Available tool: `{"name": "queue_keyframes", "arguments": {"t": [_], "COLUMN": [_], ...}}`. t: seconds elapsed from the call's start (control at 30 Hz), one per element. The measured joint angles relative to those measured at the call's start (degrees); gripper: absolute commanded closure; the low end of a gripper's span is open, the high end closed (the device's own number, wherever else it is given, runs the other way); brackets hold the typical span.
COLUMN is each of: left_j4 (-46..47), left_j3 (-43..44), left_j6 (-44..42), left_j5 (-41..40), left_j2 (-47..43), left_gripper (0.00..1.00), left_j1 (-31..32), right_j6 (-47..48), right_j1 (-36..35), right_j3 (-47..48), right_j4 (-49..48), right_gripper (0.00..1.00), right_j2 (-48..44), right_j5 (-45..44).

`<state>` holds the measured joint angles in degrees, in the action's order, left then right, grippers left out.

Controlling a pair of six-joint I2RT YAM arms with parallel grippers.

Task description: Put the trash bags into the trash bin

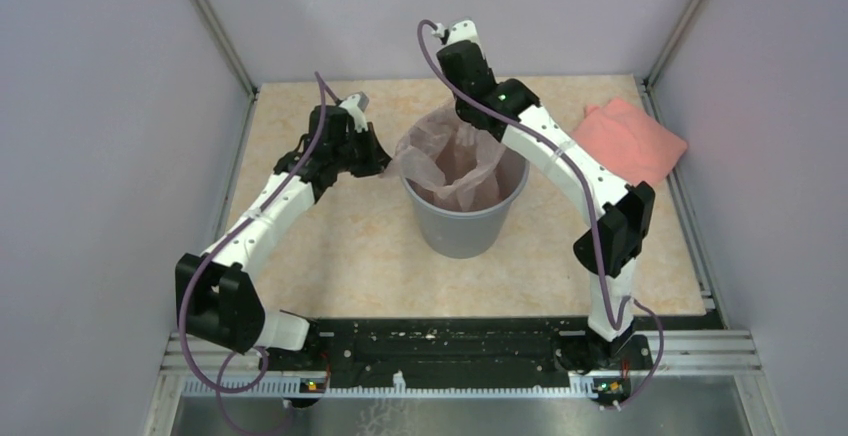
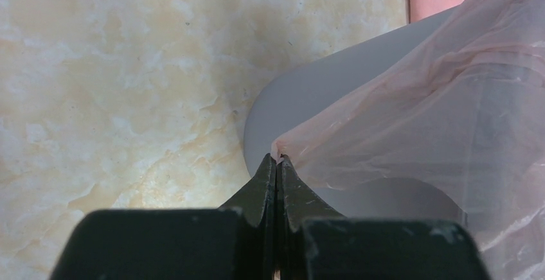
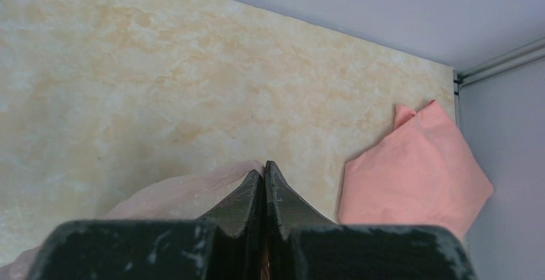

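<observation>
The grey trash bin (image 1: 463, 224) stands mid-table. The translucent pale pink trash bag (image 1: 452, 161) sits in its mouth, its rim spread over the bin's edge. My left gripper (image 1: 383, 164) is shut on the bag's left edge, just left of the bin; in the left wrist view the pinched film (image 2: 398, 126) stretches away over the bin's wall (image 2: 302, 94) from the left gripper (image 2: 277, 160). My right gripper (image 1: 466, 118) is shut on the bag's far rim; the right wrist view shows the right gripper (image 3: 263, 166) with film (image 3: 173, 193) at its left.
An opaque salmon-pink folded bundle (image 1: 637, 141) lies at the back right by the wall, also in the right wrist view (image 3: 411, 177). Grey enclosure walls with metal rails ring the marbled tabletop (image 1: 330, 246). The arms' base rail (image 1: 450, 351) runs along the near edge.
</observation>
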<state>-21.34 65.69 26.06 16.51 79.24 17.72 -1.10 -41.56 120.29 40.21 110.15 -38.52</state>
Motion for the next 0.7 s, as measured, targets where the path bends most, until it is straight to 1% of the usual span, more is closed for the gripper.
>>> {"name": "queue_keyframes", "arguments": {"t": [0.07, 0.23, 0.4, 0.47, 0.57, 0.7], "left_j4": [0.2, 0.39, 0.31, 0.28, 0.33, 0.37], "left_j3": [-0.37, -2.19, -4.15, -4.33, -4.33, -4.33], "left_j6": [0.04, 0.26, 0.59, 0.66, 0.68, 0.79], "left_j5": [-0.02, 0.02, 0.17, 0.24, 0.52, 0.83], "left_j2": [0.0, 0.0, -0.02, -0.02, -0.48, -1.38], "left_gripper": [1.0, 1.0, 1.0, 1.0, 1.0, 1.0], "left_j1": [0.0, 0.0, 0.0, 0.0, 0.0, 0.0], "right_j6": [-0.5, -1.97, -3.58, -4.24, -5.09, -5.81], "right_j1": [0.37, 0.83, 0.85, 0.87, 0.87, 0.87], "right_j3": [0.24, 0.13, 0.11, 0.07, -0.24, -0.31], "right_j4": [1.44, 4.39, 6.56, 7.56, 8.44, 9.29], "right_gripper": [0.95, 0.77, 0.5, 0.41, 0.3, 0.2], "right_j2": [1.01, 1.66, 0.57, -0.98, -4.7, -10.36], "right_j5": [-0.37, -0.48, 0.46, 1.64, 3.52, 5.92]}}
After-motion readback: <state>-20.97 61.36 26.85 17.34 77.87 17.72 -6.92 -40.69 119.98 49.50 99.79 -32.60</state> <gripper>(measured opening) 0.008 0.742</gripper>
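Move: The right gripper holds the bag's far edge over the far side of the trash bin; the bin's middle lies about 10 cm back and 20 cm below it, hardly to the left. The spare pink bag lies on the table some 10 cm ahead, 37 cm to the right and 32 cm below. From the left gripper, which holds the bag's left corner, the bin's middle is about 15 cm right, 2 cm back and 7 cm lower. Dip the right gripper 2 to 3 cm at the bin's far rim and open the fingers to about three quarters, letting go of the bag's edge; then lift it some 7 cm while drawing it back about 5 cm, drifting right. Meanwhile keep the left pinch on the bag's corner, sinking about 3 cm beside the bin and easing up slightly. ##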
